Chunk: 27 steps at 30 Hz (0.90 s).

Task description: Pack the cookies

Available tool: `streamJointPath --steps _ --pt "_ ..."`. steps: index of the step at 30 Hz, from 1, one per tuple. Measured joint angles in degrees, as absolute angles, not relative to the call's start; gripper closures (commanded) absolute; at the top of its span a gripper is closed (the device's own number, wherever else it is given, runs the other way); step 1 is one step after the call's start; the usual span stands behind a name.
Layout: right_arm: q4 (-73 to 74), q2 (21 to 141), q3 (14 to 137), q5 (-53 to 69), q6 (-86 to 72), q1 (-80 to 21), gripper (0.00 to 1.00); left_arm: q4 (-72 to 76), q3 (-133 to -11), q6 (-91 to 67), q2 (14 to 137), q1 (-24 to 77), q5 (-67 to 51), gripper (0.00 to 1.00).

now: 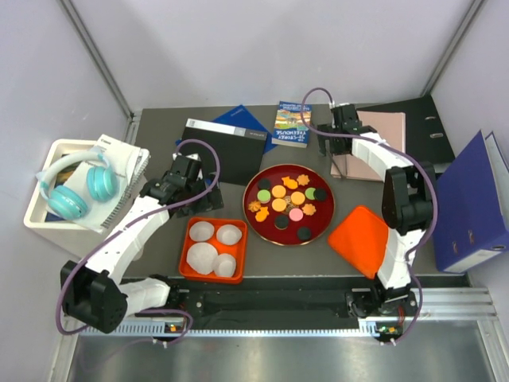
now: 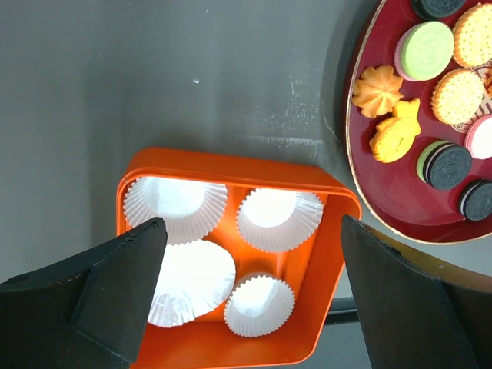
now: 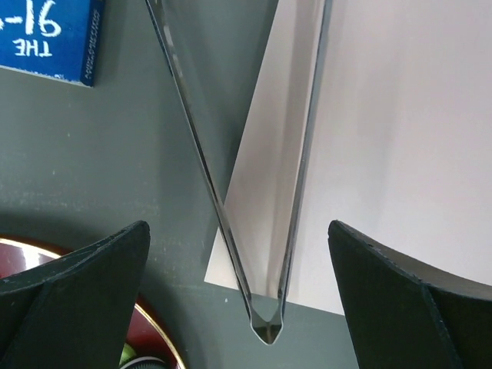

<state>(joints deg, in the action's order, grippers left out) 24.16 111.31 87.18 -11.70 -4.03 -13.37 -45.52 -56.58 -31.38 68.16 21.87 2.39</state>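
The cookies (image 1: 288, 204) lie as a spread of round and shaped pieces on a dark red plate (image 1: 258, 219) at the table's middle. In the left wrist view a green one (image 2: 424, 50) and an orange flower shape (image 2: 377, 88) show on the plate (image 2: 384, 196). An orange box (image 1: 190, 227) with several white paper cups (image 2: 278, 219) sits left of the plate. My left gripper (image 1: 191, 187) (image 2: 252, 223) hangs open above the box, holding nothing. My right gripper (image 1: 343, 131) (image 3: 238, 227) stands open over metal tongs (image 3: 261, 254) that lie across a pink folder's edge (image 3: 400, 138).
An orange lid (image 1: 359, 239) lies right of the plate. Books (image 1: 290, 123) and a black binder (image 1: 223, 139) sit at the back. A blue binder (image 1: 469, 207) stands at the right. Teal headphones (image 1: 79, 187) rest on a white box at the left.
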Motion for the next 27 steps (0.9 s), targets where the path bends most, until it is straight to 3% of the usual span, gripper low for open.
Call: streamJointPath --steps 21,24,25,27 --pt "28.75 123.68 96.82 -11.84 -9.56 -12.80 0.02 -44.99 -56.58 -31.33 69.93 21.87 3.75 0.01" --pt "29.19 124.66 97.65 -11.75 -10.57 -12.16 0.16 -44.97 -56.58 -31.38 69.93 21.87 4.10 0.01" --pt "29.26 124.70 97.65 -11.75 -10.63 -12.01 0.31 -44.99 -56.58 -31.40 70.04 21.87 4.12 0.01" --pt "29.56 124.79 97.69 -11.94 -11.05 -11.62 0.45 -44.99 -56.55 -31.42 70.37 21.87 4.16 0.01"
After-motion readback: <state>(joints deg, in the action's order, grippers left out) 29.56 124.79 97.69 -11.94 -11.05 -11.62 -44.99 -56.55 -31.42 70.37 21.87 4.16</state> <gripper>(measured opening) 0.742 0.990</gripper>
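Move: The metal tongs lie below the right gripper, half on the pink folder, pointing away: their middle is about 8 cm ahead, 1 cm left and 8 cm down, their joined end some 3 cm back and 2 cm right. From this hand the book is roughly 19 cm ahead and 18 cm left, the plate of cookies 14 cm back and 18 cm left. From the left hand, the tongs are about 30 cm ahead, 46 cm right and 11 cm down. Sink the open right gripper about 6 cm onto the metal tongs, easing some 2 cm forward so the fingers straddle both arms just ahead of the joined end. Tip the fingers a little steeper and turn slightly clockwise on the way, then start closing around the two arms, leaving the gripper still about three-quarters open. ##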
